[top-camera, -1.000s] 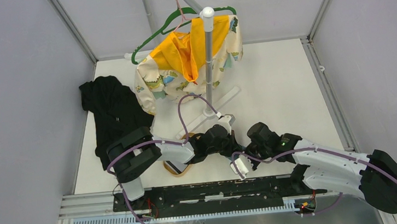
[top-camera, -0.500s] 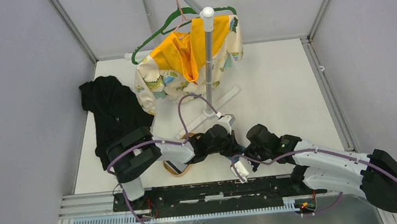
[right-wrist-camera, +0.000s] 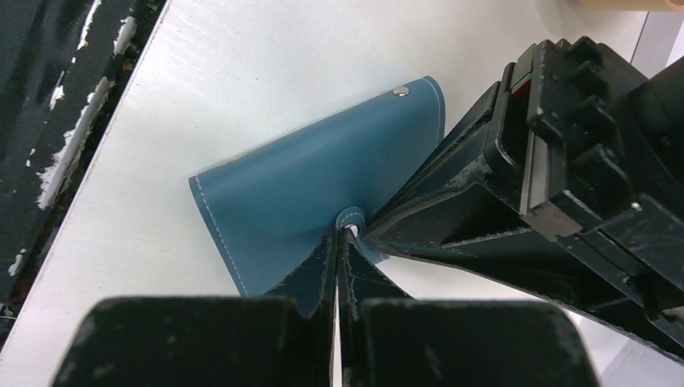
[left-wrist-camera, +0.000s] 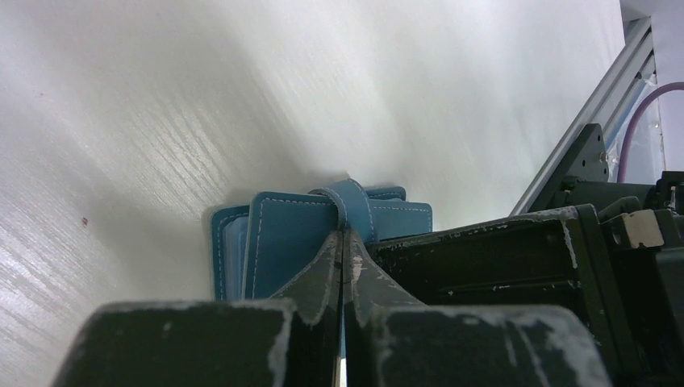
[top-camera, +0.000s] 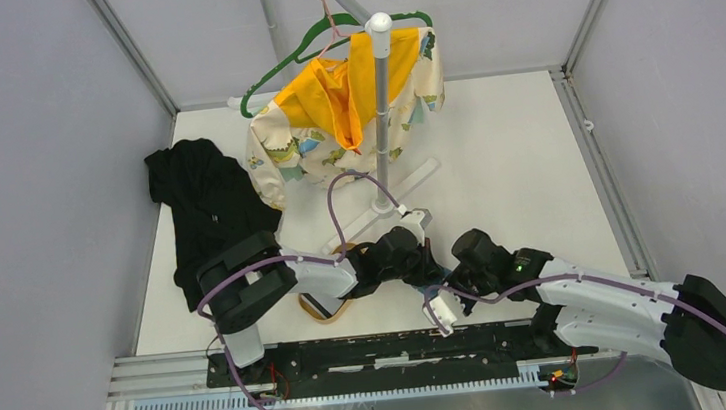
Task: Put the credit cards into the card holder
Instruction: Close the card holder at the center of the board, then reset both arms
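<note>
The teal-blue card holder (left-wrist-camera: 294,230) lies on the white table, with its paler inside showing at its left edge. Its little tab (left-wrist-camera: 355,201) stands up. My left gripper (left-wrist-camera: 343,235) is shut on this tab. In the right wrist view the card holder (right-wrist-camera: 314,173) shows its flat face with a metal snap stud (right-wrist-camera: 400,92). My right gripper (right-wrist-camera: 343,234) is shut on the same tab (right-wrist-camera: 352,218), fingertip to fingertip with the left one. In the top view both grippers (top-camera: 423,261) (top-camera: 449,279) meet and hide the holder. A credit card lies in the wooden tray.
A tan oval wooden tray (top-camera: 321,310) sits under the left arm. A black garment (top-camera: 203,205) lies at the left. A hanger stand (top-camera: 382,113) with a yellow printed garment (top-camera: 350,111) stands behind. The black front rail (top-camera: 393,348) runs close by.
Almost nothing. The right wrist has edged slightly to the front, and both grippers stay together at the same spot.
</note>
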Robot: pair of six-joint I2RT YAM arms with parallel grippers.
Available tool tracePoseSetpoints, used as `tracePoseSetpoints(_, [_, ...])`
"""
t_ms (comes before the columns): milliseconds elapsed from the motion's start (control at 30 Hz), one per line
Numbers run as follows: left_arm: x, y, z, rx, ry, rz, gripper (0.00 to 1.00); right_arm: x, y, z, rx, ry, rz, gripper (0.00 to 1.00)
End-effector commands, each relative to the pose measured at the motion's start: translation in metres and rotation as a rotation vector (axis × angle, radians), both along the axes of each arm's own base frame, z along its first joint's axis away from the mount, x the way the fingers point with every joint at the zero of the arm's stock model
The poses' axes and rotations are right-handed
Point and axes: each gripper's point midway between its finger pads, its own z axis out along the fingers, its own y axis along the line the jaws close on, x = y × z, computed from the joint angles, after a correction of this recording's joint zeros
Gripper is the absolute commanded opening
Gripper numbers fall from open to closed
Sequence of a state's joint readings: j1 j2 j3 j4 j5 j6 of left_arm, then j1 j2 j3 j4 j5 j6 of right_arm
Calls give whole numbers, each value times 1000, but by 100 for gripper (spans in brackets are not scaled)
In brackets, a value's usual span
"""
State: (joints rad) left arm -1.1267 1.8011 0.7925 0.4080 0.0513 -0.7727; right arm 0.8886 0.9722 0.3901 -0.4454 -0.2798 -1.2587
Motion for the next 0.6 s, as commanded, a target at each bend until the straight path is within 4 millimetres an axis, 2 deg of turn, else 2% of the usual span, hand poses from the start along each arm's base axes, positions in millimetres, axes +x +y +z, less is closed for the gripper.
tracePoseSetpoints(0, [-19,18,-43,140,72,-37,2,-53,-54,-44,-211,219,-7,0])
tracePoseSetpoints(133, [-19,18,-44,140,75,-37,2,-54,-56,-47,-219,222,-11,0])
tracePoseSetpoints(233, [-18,16,-40,131,72,-37,2,-45,-47,-42,-178,196,-42,0])
tracePoseSetpoints(267, [-18,15,-39,128,71,-36,3,-40,-40,-37,-144,180,-59,6])
tracePoseSetpoints(300, [-17,14,-36,127,66,-34,4,-35,-33,-32,-109,171,-82,18])
tracePoseSetpoints(400, [-7,11,-21,121,30,-12,8,-22,-12,-4,12,157,-112,40])
tracePoseSetpoints(467, [3,12,-7,130,-11,18,20,-14,-8,13,60,167,-127,49])
tracePoseSetpoints(567, [21,19,19,144,-81,79,31,-5,-13,30,101,175,-153,55])
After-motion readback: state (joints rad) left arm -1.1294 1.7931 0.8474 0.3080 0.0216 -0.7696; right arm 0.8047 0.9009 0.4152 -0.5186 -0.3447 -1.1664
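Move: Both hands already sit with shut fingertips on the snap of the card holder's strap, the snap within about 1 cm below each hand point and level with it in both directions. The card holder's middle lies some 2 cm to the left of each hand, about 1 cm farther back for the right one. From the left hand, the card tray is roughly 22 cm to the left and level, and the clothes stand's foot about 15 cm ahead and 10 cm left. Both hands first stay on the strap's snap with shut fingers, barely shifting; then the right hand springs its fingers about half open and lifts off, rising about 1.5 cm and drifting slightly right, away from the snap, while its wrist turns some 10 degrees, partly clockwise. The left hand opens more narrowly, to about a quarter, its tips parting to either side of the snap as it just begins to ease up and forward by about half a centimetre each. ##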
